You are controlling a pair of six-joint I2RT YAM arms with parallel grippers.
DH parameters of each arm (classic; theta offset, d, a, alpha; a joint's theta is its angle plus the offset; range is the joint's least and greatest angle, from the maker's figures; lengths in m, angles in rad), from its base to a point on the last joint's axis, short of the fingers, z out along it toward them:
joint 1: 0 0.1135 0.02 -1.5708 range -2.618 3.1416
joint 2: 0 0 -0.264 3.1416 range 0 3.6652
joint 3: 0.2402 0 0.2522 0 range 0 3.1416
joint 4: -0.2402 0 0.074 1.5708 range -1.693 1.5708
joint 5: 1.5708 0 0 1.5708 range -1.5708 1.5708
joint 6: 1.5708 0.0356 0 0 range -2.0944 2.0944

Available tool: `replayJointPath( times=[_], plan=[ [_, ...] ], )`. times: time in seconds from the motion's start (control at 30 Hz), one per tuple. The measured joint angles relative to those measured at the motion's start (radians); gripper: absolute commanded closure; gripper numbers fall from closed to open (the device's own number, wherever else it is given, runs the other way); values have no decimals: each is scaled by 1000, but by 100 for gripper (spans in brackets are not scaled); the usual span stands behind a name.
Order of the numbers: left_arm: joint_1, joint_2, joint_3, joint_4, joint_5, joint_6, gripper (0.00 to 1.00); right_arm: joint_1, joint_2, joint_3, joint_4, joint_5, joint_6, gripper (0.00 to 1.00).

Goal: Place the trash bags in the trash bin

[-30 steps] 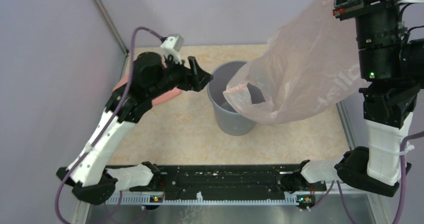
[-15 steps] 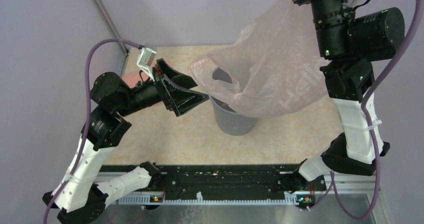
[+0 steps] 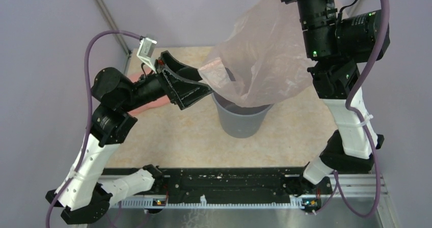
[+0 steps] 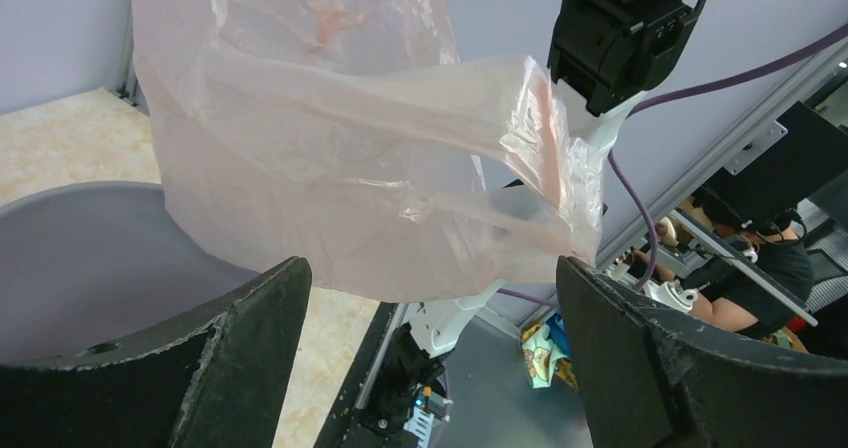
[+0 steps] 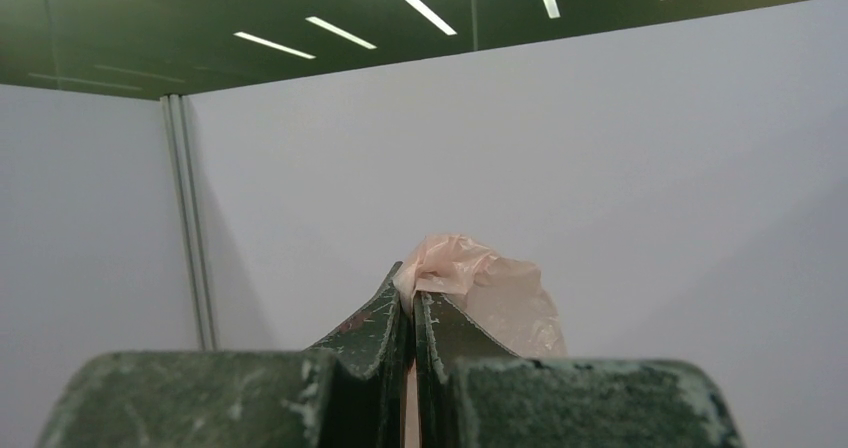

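Observation:
The pale-pink, translucent trash bag (image 3: 260, 55) hangs high over the table, and its floppy lower edge drapes across the mouth of the grey trash bin (image 3: 242, 121). My right gripper (image 5: 412, 293) is shut on a bunched corner of the bag (image 5: 470, 268); in the top view its fingers are cut off by the upper edge. My left gripper (image 3: 200, 87) stands wide open beside the bin's left rim, level with the bag's lower corner. In the left wrist view the bag (image 4: 350, 168) hangs just beyond the open gripper (image 4: 428, 268), above the bin (image 4: 80, 258); nothing is between the fingers.
A pink bundle (image 3: 153, 103) lies on the table, partly hidden under the left arm. Purple panels wall the table at the back and left, with a metal post (image 3: 109, 27) in the corner. The arms' black base rail (image 3: 224, 179) runs along the near edge.
The right arm has carried the bag leftwards, still over the bin's mouth. The left gripper has opened wide and swung in close to the bag's lower corner.

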Motion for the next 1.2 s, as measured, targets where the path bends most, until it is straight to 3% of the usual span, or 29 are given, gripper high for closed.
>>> replayJointPath(
  times=[0.2,0.43,0.6,0.8,0.9,1.2],
  plan=[
    [0,-38,-14,10,-35,-5,14,0,2,0,38,3,-27,100],
    [0,-154,-111,-2,-38,-7,1,2,36,0,61,11,-47,100],
    [0,-177,-118,-9,-50,-21,1,29,70,0,64,33,-65,100],
    [0,-84,-101,-42,-127,-24,7,84,95,0,71,60,-109,100],
    [0,-34,-94,-75,-204,-21,19,98,97,0,69,67,-120,100],
    [0,32,14,-225,-500,49,90,137,87,-64,20,74,-81,100]
  ],
)
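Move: The trash bag's loose end hangs about 6 cm ahead of the open left hand and 5 cm to its right, roughly level. The trash bin stands some 10 cm ahead, 13 cm right and 38 cm below; the second bag lies about 20 cm ahead, 30 cm left and 53 cm below. From the right hand, still gripping the bag's other end, the loose end hangs about 12 cm left, 5 cm back and 22 cm below. Left draws back, then sweeps about 12 cm forward, pinching the bag's loose end as right carries bag leftward. ##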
